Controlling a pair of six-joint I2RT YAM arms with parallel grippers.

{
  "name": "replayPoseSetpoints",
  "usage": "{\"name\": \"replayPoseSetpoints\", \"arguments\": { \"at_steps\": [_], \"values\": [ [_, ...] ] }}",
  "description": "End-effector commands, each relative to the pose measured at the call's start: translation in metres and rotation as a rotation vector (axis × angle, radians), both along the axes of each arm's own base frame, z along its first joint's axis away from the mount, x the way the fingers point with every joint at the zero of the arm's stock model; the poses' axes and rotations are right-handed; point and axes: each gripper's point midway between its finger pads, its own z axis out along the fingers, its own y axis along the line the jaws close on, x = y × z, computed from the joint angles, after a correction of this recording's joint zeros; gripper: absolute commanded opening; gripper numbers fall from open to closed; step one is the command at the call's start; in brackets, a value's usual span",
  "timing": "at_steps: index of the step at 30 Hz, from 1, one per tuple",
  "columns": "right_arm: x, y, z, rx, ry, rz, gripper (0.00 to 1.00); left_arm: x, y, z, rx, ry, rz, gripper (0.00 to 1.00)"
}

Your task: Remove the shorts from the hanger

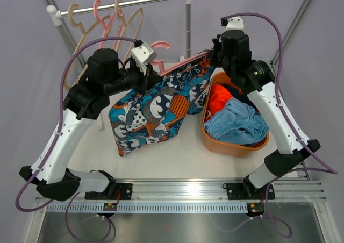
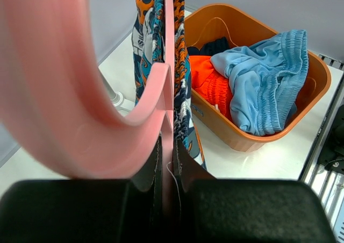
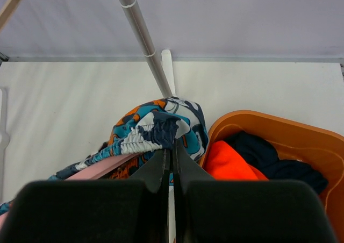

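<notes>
The multicolour print shorts (image 1: pixel 156 108) hang on a pink hanger (image 1: pixel 161 45) held above the table. My left gripper (image 1: pixel 152 77) is shut on the hanger near its hook; the left wrist view shows the pink plastic (image 2: pixel 54 92) clamped between the jaws (image 2: pixel 168 157), with the print shorts (image 2: pixel 148 49) beyond. My right gripper (image 1: pixel 210 55) is shut on the shorts' elastic waistband (image 3: pixel 156 127) at the hanger's far end (image 3: pixel 102 166), the jaws (image 3: pixel 172 157) pinching the cloth. The light blue (image 1: pixel 236 122), orange-red (image 1: pixel 220 98) and navy shorts (image 1: pixel 234 88) lie in the basket.
An orange basket (image 1: pixel 236 146) stands right of centre, just under the right gripper; it also shows in the left wrist view (image 2: pixel 317 76) and the right wrist view (image 3: pixel 279 127). A white clothes rack (image 1: pixel 123 4) with several empty hangers (image 1: pixel 102 17) stands at the back left.
</notes>
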Motion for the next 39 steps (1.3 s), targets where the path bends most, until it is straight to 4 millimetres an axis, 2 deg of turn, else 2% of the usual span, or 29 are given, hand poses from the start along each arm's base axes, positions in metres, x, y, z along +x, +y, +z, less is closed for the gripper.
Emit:
{"name": "replayPoseSetpoints", "arguments": {
  "at_steps": [1,9,15,19,20,22,23,26,27,29,30,31,32,33,34,35,38,39],
  "values": [
    [0.022,-0.041,0.006,0.007,-0.028,-0.139,0.0,-0.029,0.017,0.023,-0.039,-0.055,-0.007,0.0],
    [0.038,-0.064,-0.003,0.013,-0.006,-0.179,0.0,-0.038,0.023,0.029,-0.053,-0.082,-0.008,0.0],
    [0.036,-0.063,-0.015,0.034,0.013,-0.157,0.0,-0.037,0.027,0.038,-0.083,-0.107,0.021,0.0],
    [0.025,-0.04,-0.027,0.109,0.053,-0.043,0.0,-0.033,0.028,0.05,-0.142,-0.127,0.056,0.0],
    [0.018,-0.033,-0.026,0.137,0.056,-0.012,0.0,-0.031,0.028,0.06,-0.175,-0.153,0.062,0.0],
    [0.01,-0.021,-0.036,0.14,0.074,0.018,0.0,-0.029,0.029,0.066,-0.214,-0.156,0.088,0.0],
    [-0.002,-0.005,-0.038,0.135,0.074,0.056,0.0,-0.026,0.029,0.074,-0.24,-0.175,0.099,0.0],
    [-0.023,0.018,-0.034,0.132,0.062,0.111,0.0,-0.015,0.031,0.087,-0.296,-0.201,0.15,0.0],
    [-0.036,0.04,-0.036,0.132,0.06,0.165,0.0,-0.009,0.033,0.089,-0.333,-0.181,0.195,0.0],
    [-0.059,0.062,-0.026,0.154,0.036,0.238,0.0,0.001,0.037,0.096,-0.401,-0.199,0.247,0.0],
    [-0.074,0.083,-0.025,0.158,0.028,0.297,0.0,0.007,0.043,0.098,-0.448,-0.19,0.303,0.0],
    [-0.084,0.091,-0.023,0.162,0.022,0.323,0.0,0.009,0.044,0.101,-0.481,-0.197,0.318,0.0],
    [-0.093,0.097,-0.019,0.163,0.009,0.347,0.0,0.005,0.049,0.116,-0.545,-0.239,0.322,0.0],
    [-0.098,0.102,-0.019,0.158,0.005,0.355,0.0,0.009,0.049,0.107,-0.567,-0.216,0.339,0.0],
    [-0.109,0.112,-0.017,0.156,0.001,0.389,0.0,0.009,0.05,0.11,-0.591,-0.224,0.341,0.0],
    [-0.112,0.113,-0.015,0.147,-0.006,0.397,0.0,0.006,0.052,0.12,-0.632,-0.25,0.333,0.0],
    [-0.112,0.106,-0.012,0.118,-0.024,0.366,0.0,0.01,0.056,0.12,-0.658,-0.235,0.367,0.0],
    [-0.11,0.101,-0.006,0.107,-0.039,0.347,0.0,0.018,0.054,0.115,-0.637,-0.22,0.386,0.0]
  ]
}}
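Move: The shorts' middle hangs about 8 cm back, 2 cm to the left and 13 cm below the left hand, which holds the hanger's neck; the empty hangers are some 18 cm ahead and 13 cm left of that hand. From the right hand, already pinching the waistband's corner, the pink hanger's middle lies about 18 cm left, 9 cm back, roughly level; the orange basket is some 14 cm right, 8 cm back and 33 cm below. The shorts' waistband stays pinched in the right hand, which first draws it a couple of centimetres farther forward, right and down off the hanger's end, then sinks and sweeps back and left some 18 cm, turning counter-clockwise. The left hand keeps the hanger, eases slightly back, then lifts it about 6 cm with a little left, its fingers swinging up and forward some 30 degrees. ##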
